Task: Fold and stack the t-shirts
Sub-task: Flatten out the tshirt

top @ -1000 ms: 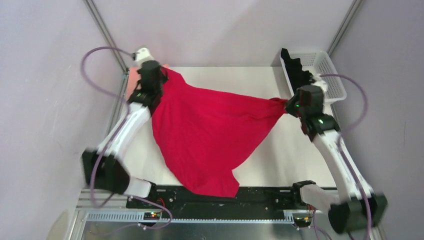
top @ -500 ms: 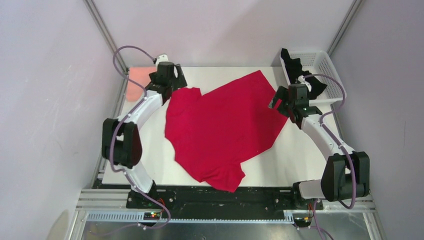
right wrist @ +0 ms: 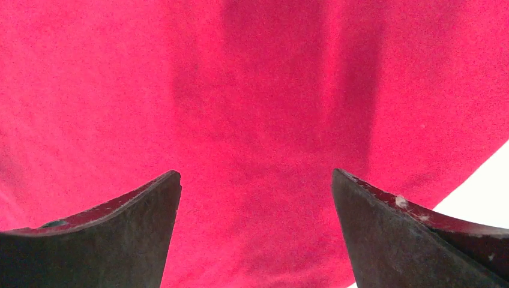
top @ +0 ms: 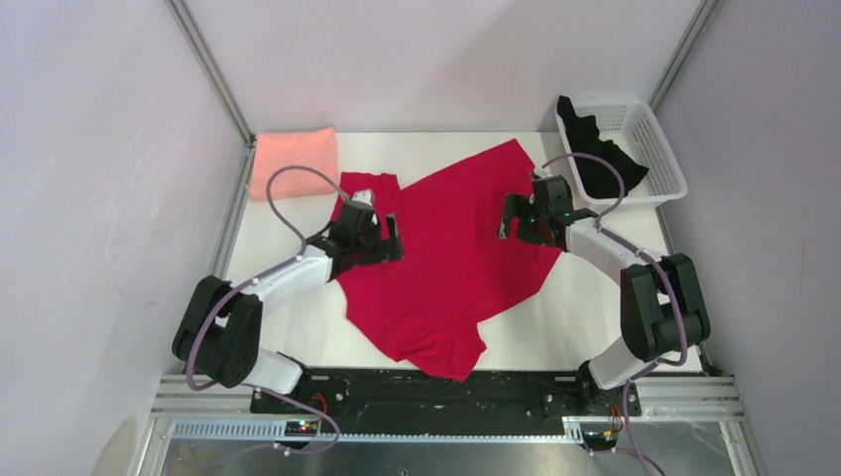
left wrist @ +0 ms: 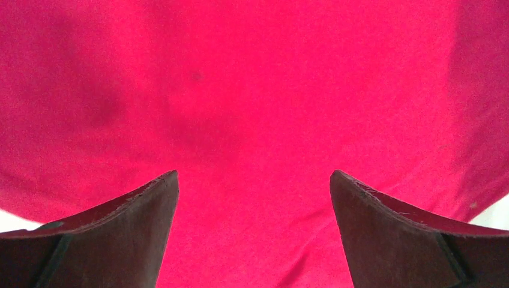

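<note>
A bright red t-shirt (top: 446, 258) lies spread flat across the middle of the white table, and it fills the left wrist view (left wrist: 252, 90) and the right wrist view (right wrist: 240, 90). My left gripper (top: 385, 238) hovers open over its left part, nothing between the fingers (left wrist: 120, 222). Over the shirt's right edge my right gripper (top: 516, 218) is open too and holds nothing. A folded salmon-pink t-shirt (top: 294, 161) rests at the back left corner. The black t-shirt (top: 593, 149) lies crumpled in the basket.
A white mesh basket (top: 650, 149) stands at the back right corner. Metal frame posts rise at both back corners. Bare white table (top: 595, 317) shows to the right of the red shirt and along its left side.
Both grippers let go of the red shirt, which dropped flat on the table. Both arms then drew inward and toward the near side, over the cloth.
</note>
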Robot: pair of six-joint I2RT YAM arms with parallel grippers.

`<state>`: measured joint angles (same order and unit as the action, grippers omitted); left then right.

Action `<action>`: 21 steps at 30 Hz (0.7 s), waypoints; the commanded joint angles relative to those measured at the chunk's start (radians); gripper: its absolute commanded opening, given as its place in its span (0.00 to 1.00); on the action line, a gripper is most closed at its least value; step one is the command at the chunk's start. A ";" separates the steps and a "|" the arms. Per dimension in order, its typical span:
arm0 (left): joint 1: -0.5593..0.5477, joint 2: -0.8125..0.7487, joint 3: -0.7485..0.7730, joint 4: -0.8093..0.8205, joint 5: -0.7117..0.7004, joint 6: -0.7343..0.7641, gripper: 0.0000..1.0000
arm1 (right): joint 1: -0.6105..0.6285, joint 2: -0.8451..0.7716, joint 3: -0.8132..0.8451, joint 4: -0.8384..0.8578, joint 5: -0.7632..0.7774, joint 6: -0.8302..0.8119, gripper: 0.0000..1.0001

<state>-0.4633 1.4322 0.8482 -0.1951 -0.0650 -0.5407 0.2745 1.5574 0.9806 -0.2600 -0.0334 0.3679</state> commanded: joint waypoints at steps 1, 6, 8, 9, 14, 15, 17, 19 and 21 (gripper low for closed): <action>-0.001 0.007 -0.080 0.036 0.029 -0.073 1.00 | 0.049 0.046 0.026 -0.016 0.004 0.013 0.99; 0.021 0.102 -0.057 0.059 -0.006 -0.079 1.00 | 0.109 0.079 -0.008 -0.048 0.016 0.064 1.00; 0.055 0.152 -0.026 0.066 -0.005 -0.070 1.00 | 0.123 0.079 -0.037 -0.045 -0.015 0.092 0.99; 0.079 0.188 -0.011 0.067 -0.024 -0.068 1.00 | 0.135 0.077 -0.058 -0.044 -0.028 0.102 0.99; 0.186 0.298 0.126 0.049 -0.019 -0.031 1.00 | 0.216 0.050 -0.106 -0.074 -0.075 0.173 0.99; 0.215 0.327 0.144 0.037 -0.017 -0.028 1.00 | 0.245 0.033 -0.121 -0.084 -0.074 0.199 0.99; 0.250 0.358 0.203 0.012 -0.016 -0.009 1.00 | 0.287 -0.001 -0.140 -0.101 -0.077 0.242 0.99; 0.274 0.379 0.258 -0.016 -0.014 0.005 1.00 | 0.327 -0.038 -0.154 -0.109 -0.081 0.281 0.99; 0.284 0.379 0.288 -0.026 -0.013 0.025 1.00 | 0.366 -0.060 -0.158 -0.103 -0.110 0.297 0.99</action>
<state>-0.2104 1.8000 1.0660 -0.1722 -0.0582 -0.5747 0.5713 1.5616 0.8497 -0.3088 -0.0914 0.5694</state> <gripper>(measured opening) 0.996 0.993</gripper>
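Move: The red t-shirt lies spread under both open grippers. Its middle is about 12 cm right of the left hand, 6 cm back and 6 cm down; from the right hand it is some 14 cm left, 11 cm back and 5 cm down. The folded peach shirt sits about 24 cm left of the left hand and 17 cm ahead. The basket stands roughly 27 cm right of the right hand and 16 cm ahead. Lower the left gripper about 6 cm onto the t-shirt, easing back slightly, then sweep it some 11 cm forward and 6 cm left along the cloth, towards the peach shirt, turning counter-clockwise. Meanwhile sink the right gripper 5 cm and drag it about 10 cm back and 9 cm left over the cloth, tipping it further down. Keep both grippers wide open. ##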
